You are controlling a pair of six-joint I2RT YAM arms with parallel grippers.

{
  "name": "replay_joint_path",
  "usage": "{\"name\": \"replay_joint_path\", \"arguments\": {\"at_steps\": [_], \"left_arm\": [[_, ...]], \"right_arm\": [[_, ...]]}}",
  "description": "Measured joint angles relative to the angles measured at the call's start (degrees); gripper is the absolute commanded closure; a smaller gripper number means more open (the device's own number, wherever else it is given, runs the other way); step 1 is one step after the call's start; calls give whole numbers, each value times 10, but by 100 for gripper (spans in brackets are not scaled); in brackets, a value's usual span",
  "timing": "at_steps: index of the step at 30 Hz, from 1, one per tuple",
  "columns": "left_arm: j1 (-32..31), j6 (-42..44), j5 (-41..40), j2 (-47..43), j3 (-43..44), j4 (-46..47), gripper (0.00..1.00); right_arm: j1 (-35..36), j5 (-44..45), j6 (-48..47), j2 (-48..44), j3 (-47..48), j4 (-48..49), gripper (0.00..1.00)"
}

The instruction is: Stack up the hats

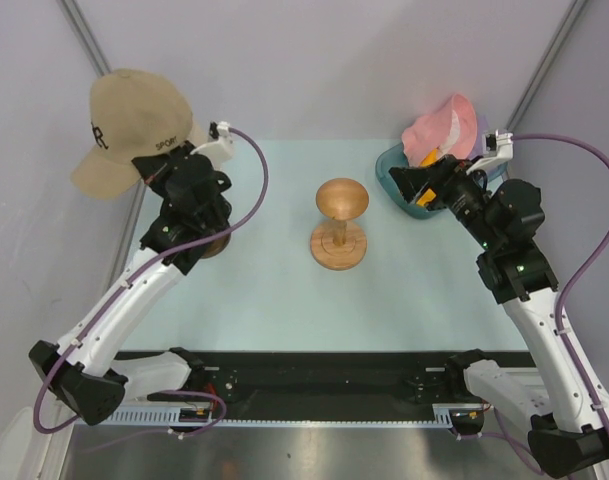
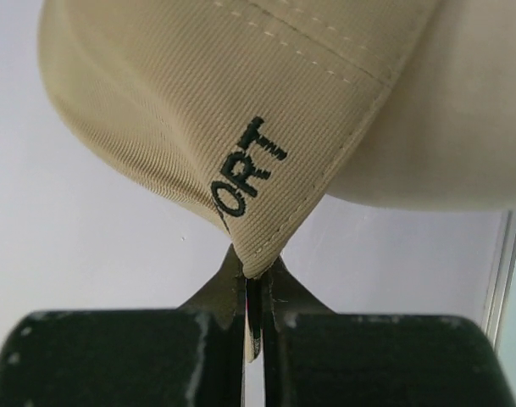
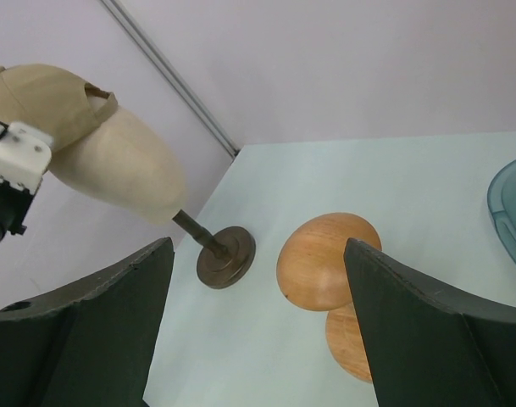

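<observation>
A tan cap [image 1: 134, 125] with dark lettering sits on the cream mannequin head [image 3: 122, 174] at the far left. My left gripper [image 1: 147, 168] is shut on the cap's lower edge; in the left wrist view the cap [image 2: 241, 102] has a fold of its cloth pinched between the jaws of the gripper [image 2: 256, 263]. A pink hat [image 1: 442, 125] rests in the teal tub [image 1: 389, 165] at the far right, with a bit of orange cloth [image 1: 427, 157] under it. My right gripper [image 1: 409, 185] hovers open just in front of the tub, holding nothing [image 3: 258, 244].
A wooden mushroom-shaped stand [image 1: 340, 205] rises at the table's middle, on a round wooden base [image 1: 338, 246]. The mannequin's dark round foot [image 3: 226, 257] stands on the table's left side. Grey walls close the back and sides.
</observation>
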Motion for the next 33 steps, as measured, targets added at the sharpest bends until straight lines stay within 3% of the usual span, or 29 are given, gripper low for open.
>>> {"name": "replay_joint_path", "arguments": {"at_steps": [13, 23, 33], "left_arm": [[-31, -129, -8, -7, -30, -172, 100], [-26, -196, 17, 64, 112, -245, 100], [11, -226, 58, 99, 141, -291, 99]], "right_arm": [[-1, -8, 12, 7, 0, 8, 13], [-1, -12, 12, 7, 0, 9, 13], [-1, -12, 7, 7, 0, 8, 13]]}}
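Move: The left hand already pinches the tan cap by its rim beside the brim, with the crown some 8 cm ahead, 1 cm left and 3 cm above. The tall cream head form stands about 12 cm ahead, 5 cm to the right, its middle roughly 4 cm lower. The lower wooden hat stand has its head about 8 cm ahead, 43 cm right and 25 cm below. From the idle right hand, the cream form is about 13 cm ahead, 53 cm left and 3 cm below. Downward first, by about 5 cm with a slight drift to the right, the left hand draws the cap's rim lower at the cream form. It then pushes forward some 4 cm, rising part of the way before easing down again and a little right. Through this the fingers tip down nearly 10 degrees and keep their pinch on the rim. ##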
